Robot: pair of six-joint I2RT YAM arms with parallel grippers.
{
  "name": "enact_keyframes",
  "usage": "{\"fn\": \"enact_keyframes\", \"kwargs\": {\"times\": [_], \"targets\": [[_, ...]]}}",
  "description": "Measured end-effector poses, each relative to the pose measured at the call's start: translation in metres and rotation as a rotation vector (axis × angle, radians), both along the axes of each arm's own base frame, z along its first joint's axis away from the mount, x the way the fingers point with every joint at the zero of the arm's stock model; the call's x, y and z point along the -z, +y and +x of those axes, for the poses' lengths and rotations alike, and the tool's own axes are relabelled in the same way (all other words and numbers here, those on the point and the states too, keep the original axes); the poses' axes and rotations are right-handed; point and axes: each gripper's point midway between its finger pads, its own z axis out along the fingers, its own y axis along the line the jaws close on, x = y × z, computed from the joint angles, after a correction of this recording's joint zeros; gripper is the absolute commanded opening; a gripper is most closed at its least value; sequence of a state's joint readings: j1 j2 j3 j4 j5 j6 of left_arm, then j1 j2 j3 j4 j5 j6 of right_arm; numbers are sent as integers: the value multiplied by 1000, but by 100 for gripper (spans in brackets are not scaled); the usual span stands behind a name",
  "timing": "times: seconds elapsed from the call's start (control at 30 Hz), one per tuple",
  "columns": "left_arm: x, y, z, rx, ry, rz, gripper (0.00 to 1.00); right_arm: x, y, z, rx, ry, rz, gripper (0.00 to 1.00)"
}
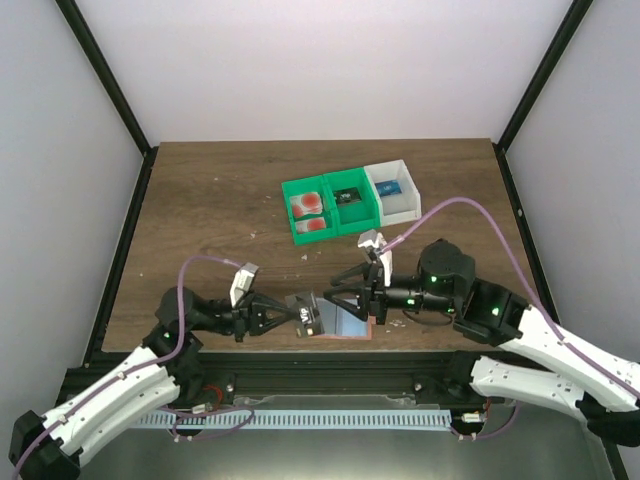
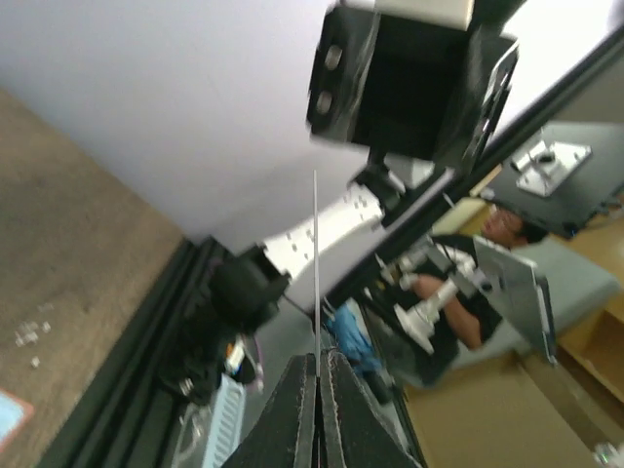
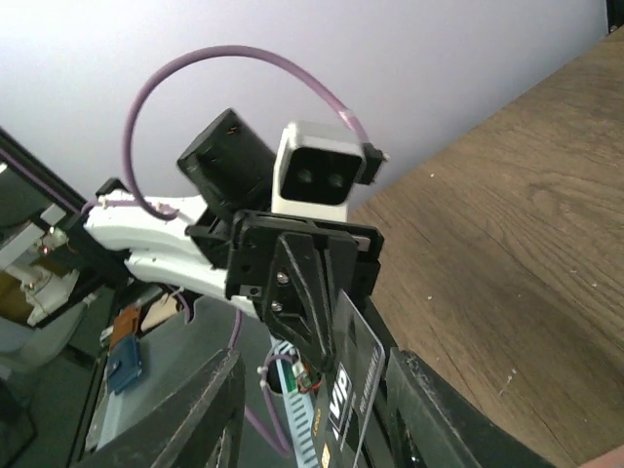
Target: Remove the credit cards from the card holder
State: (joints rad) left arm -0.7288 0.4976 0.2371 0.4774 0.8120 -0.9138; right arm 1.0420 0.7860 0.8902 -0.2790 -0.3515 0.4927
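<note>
My left gripper [image 2: 317, 357] is shut on a thin credit card [image 2: 315, 263], which I see edge-on, standing straight up from the fingertips. From the right wrist that card [image 3: 353, 388] is dark with "VIP" lettering. It stands between the spread fingers of my right gripper [image 3: 312, 419], which is open and not touching it. From above, the left gripper [image 1: 291, 318] holds the card [image 1: 306, 314] just left of the card holder [image 1: 347, 323]. The holder lies open at the table's near edge, salmon rim and blue-grey inside. The right gripper [image 1: 340, 293] hovers over it.
A green bin [image 1: 342, 232] behind the holder has two pale cards with red blots [image 1: 309, 206] in its left compartment and a dark item in its right. A white bin [image 1: 402, 206] with a blue item adjoins it. Black frame posts line the table's sides.
</note>
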Motion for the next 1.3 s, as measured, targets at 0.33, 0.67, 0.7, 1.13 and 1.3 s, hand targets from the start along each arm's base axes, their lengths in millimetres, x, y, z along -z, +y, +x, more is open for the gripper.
{"fn": "enact_keyframes", "kwargs": {"times": [0.33,0.67,0.7,1.13,1.3], "targets": [[24,-9,-27,234,38,139,0,27,7,-15,-132,54,-233,30],[27,-8,-36,299,20,157,0,67,20,-28,-270,132,-350,13],[27,-8,-36,302,18,157,0,67,20,-29,-278,130,-350,13],[29,-8,-37,307,7,161,49,67,19,-39,-337,131,-322,1],[27,-11,-26,237,11,185,99,69,15,-35,-289,129,-320,0]]}}
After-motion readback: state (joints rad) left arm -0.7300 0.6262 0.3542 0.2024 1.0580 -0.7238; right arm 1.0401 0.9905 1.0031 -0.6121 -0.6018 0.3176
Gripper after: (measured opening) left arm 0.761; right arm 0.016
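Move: The left gripper already holds the black card, its middle some 3 cm to that gripper's right and about level with it; the right gripper, where the card is being taken, is roughly 3 cm ahead, 9 cm to the right and 4 cm above. From the half-open right gripper the card lies about 3 cm back, 6 cm left and 4 cm below. The open card holder lies on the table roughly 20 cm beneath the right gripper, 3 cm to its right and 1 cm back; the green tray is some 28 cm straight ahead of the right gripper, equally low. Bring the right gripper down about 7 cm and back nearly 4, slightly left, turning it counter-clockwise onto the card's free end, then shut its fingers to pinch it. Meanwhile draw the left gripper back and down, turning some 20 degrees clockwise; hold it still with the card kept shut in its fingers until the right has closed, then open it wide to let go. ##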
